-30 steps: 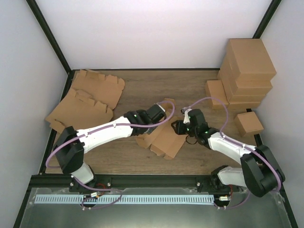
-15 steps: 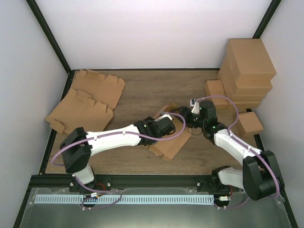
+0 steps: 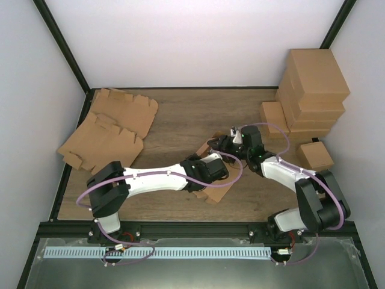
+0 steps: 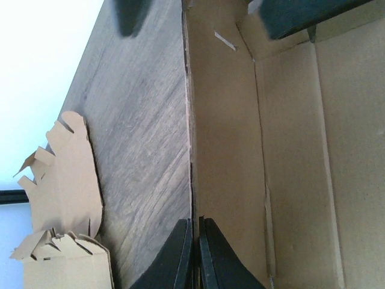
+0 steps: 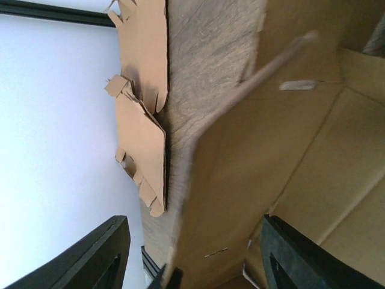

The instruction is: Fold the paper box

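Note:
The paper box (image 3: 220, 191) lies at the table's middle, mostly under my left arm; it is a plain brown piece with a wall panel raised. In the left wrist view my left gripper (image 4: 195, 223) is shut on the upper edge of that upright wall, with the box's creased inside (image 4: 289, 150) to the right. From above, the left gripper (image 3: 212, 161) sits over the box's left part. My right gripper (image 3: 218, 144) meets it from the back right. Its fingers (image 5: 99, 259) stand wide open, and the raised panel (image 5: 240, 150) runs between them without touching either.
Flat cardboard blanks (image 3: 114, 126) lie piled at the back left, also seen as blanks (image 5: 144, 120) from the right wrist. Finished brown boxes (image 3: 313, 90) are stacked at the back right, with a small one (image 3: 316, 156) in front. White walls enclose the table.
My left arm has stretched further right and nearer, taking the box with it. My right gripper has opened and swung up and left to the box's back edge.

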`<action>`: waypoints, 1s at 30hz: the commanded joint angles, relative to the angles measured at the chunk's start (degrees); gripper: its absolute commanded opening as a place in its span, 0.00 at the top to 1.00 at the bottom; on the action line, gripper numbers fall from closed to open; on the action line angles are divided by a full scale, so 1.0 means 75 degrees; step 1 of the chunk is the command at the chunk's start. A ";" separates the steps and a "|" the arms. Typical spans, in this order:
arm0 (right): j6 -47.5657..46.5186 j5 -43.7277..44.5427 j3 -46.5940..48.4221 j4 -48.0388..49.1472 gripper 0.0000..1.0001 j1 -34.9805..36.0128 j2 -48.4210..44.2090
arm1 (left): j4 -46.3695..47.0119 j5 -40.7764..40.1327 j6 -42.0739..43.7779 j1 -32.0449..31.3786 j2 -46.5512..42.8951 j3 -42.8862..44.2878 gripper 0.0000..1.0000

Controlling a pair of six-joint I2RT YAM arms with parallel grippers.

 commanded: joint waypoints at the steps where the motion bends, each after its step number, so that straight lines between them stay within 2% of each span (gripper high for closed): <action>1: 0.0264 -0.0291 0.0568 0.0526 0.40 0.0222 0.0411 | 0.0029 -0.0309 -0.0027 -0.0168 0.0352 0.0148 0.96; 6: 0.0277 -0.0373 0.0558 0.0783 0.62 0.0263 0.0665 | 0.0034 -0.0304 -0.0160 -0.0220 0.0445 0.0138 0.94; 11: 0.0280 -0.0457 0.0390 0.1003 0.80 0.0263 0.0746 | 0.0092 -0.0072 -0.0225 -0.0219 0.0273 0.0102 0.76; 17: 0.0213 -0.0517 0.0315 0.1058 0.96 0.0258 0.0896 | -0.0011 0.0321 -0.0387 -0.0206 0.0162 0.0236 0.67; 21: 0.0167 -0.0532 0.0217 0.1167 0.99 0.0265 0.0939 | -0.0113 0.0968 -0.0587 -0.0190 -0.0209 0.0414 0.51; 25: 0.0169 -0.0670 0.0044 0.1500 0.99 0.0263 0.0999 | -0.0150 0.2075 -0.0815 0.0111 -0.0901 0.0694 0.32; 30: 0.0154 -0.0791 -0.0068 0.1788 0.99 0.0261 0.1084 | -0.0119 0.4302 -0.1403 0.1328 -0.1572 0.0794 0.23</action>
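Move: The left hand already pinches the top edge of the paper box's upright left wall. The stretch of that edge the right hand will grip lies about 5 cm ahead of the left fingers, at the same height. From the right hand that edge is about 2 cm left, 1 cm ahead and 1 cm lower, already between its open fingers. The box floor's middle is some 8 cm back, 5 cm right and 9 cm below the right hand. Leftward about 2 cm, the right hand slides its open fingers farther over the wall edge, then shuts them to pinch the cardboard ahead of the left hand's hold, sinking about 1 cm. The left hand opens wide as it eases slightly down, back and to the right. It finally lifts sharply, some 6 cm, rolling about 20 degrees with its left side dropping, and comes free of the wall. ##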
